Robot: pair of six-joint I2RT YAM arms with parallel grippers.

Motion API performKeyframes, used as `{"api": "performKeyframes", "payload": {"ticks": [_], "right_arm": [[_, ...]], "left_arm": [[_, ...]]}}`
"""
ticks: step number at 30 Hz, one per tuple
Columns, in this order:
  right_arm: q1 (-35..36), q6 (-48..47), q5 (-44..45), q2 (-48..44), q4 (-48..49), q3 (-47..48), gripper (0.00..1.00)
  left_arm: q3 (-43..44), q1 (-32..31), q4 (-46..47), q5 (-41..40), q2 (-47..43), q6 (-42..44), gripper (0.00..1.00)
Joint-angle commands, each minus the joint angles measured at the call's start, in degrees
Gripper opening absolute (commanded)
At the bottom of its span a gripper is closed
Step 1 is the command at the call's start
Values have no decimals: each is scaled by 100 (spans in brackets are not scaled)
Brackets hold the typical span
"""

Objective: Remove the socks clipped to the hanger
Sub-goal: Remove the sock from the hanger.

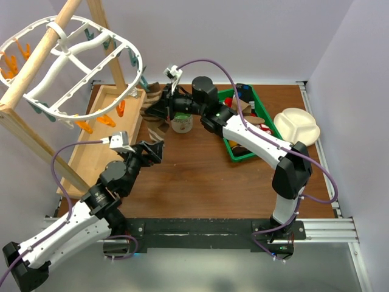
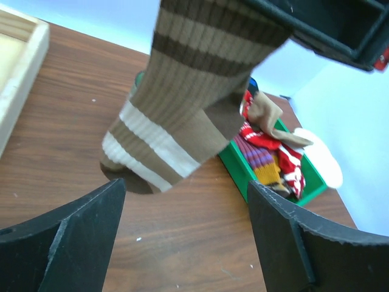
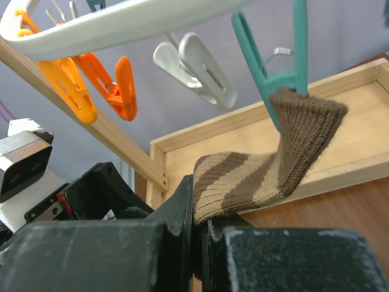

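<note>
A brown-and-tan striped sock (image 3: 267, 176) hangs from a teal clip (image 3: 276, 67) under the white hanger (image 3: 121, 21). My right gripper (image 3: 203, 222) is shut on the sock's upper part, below the clip. From above, the hanger (image 1: 67, 61) sits on the wooden pole at the upper left, and the right gripper (image 1: 155, 109) is just beside its near rim. In the left wrist view the same sock (image 2: 182, 103) hangs with white bands at its lower end. My left gripper (image 2: 185, 243) stands open below it, nothing between its fingers. It sits well above the table (image 1: 159, 149).
Orange clips (image 3: 97, 85) and a white clip (image 3: 197, 67) dangle empty from the hanger. A wooden frame tray (image 1: 100, 134) lies under it. A green bin (image 1: 238, 156) holds loose socks (image 2: 273, 152). A white divided plate (image 1: 298, 125) is at the right, and a small jar (image 1: 181, 123) stands mid-table.
</note>
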Motion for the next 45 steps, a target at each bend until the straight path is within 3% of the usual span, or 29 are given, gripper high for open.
{"api": "performKeyframes", "payload": {"ticks": [1,16,27,31,39,43,45], "right_arm": [[76,239,260,-108,-123,144,0],[304,985,604,-161,69,22,0],[392,1600,779,-328,307,-277,0],[445,1671,797,-354,351,-356,0],[533,1689,832,-390,316,-339,0],[576,1645,893,-398,272,-339,0],[577,1610,972,-407,228,-339,0]], "left_arm": [[297,21,685,-514,245,176,87],[411,21,1961,-716,1019,563,88],[201,21,2181,-856,1098,423,74],[174,21,2181,-909,1072,423,55],[156,12,2005,-1006,1098,309,27],[148,21,1935,-1032,1072,221,6],[156,12,1839,-1041,1046,177,2]]}}
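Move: The striped brown sock is already pinched by the right fingers; its loose hanging part lies about 6 cm ahead of the left hand, level sideways and some 4 cm up. The right gripper's tips are roughly 10 cm ahead, 2 cm left and 8 cm above that hand, and the mug about 11 cm ahead, 4 cm right and 20 cm below. From the right hand, the teal clip holding the cuff is roughly 6 cm forward, 4 cm left and 6 cm up. The hanging part of the sock is met by the left hand, which goes about 3.5 cm forward and 3 cm up with its jaws wide, then halts and closes them, pinching the fabric just below the right gripper. Still gripping the sock, the right hand eases back and a little left, ending slightly lower, and rolls some 15 degrees, its forward side dipping. ##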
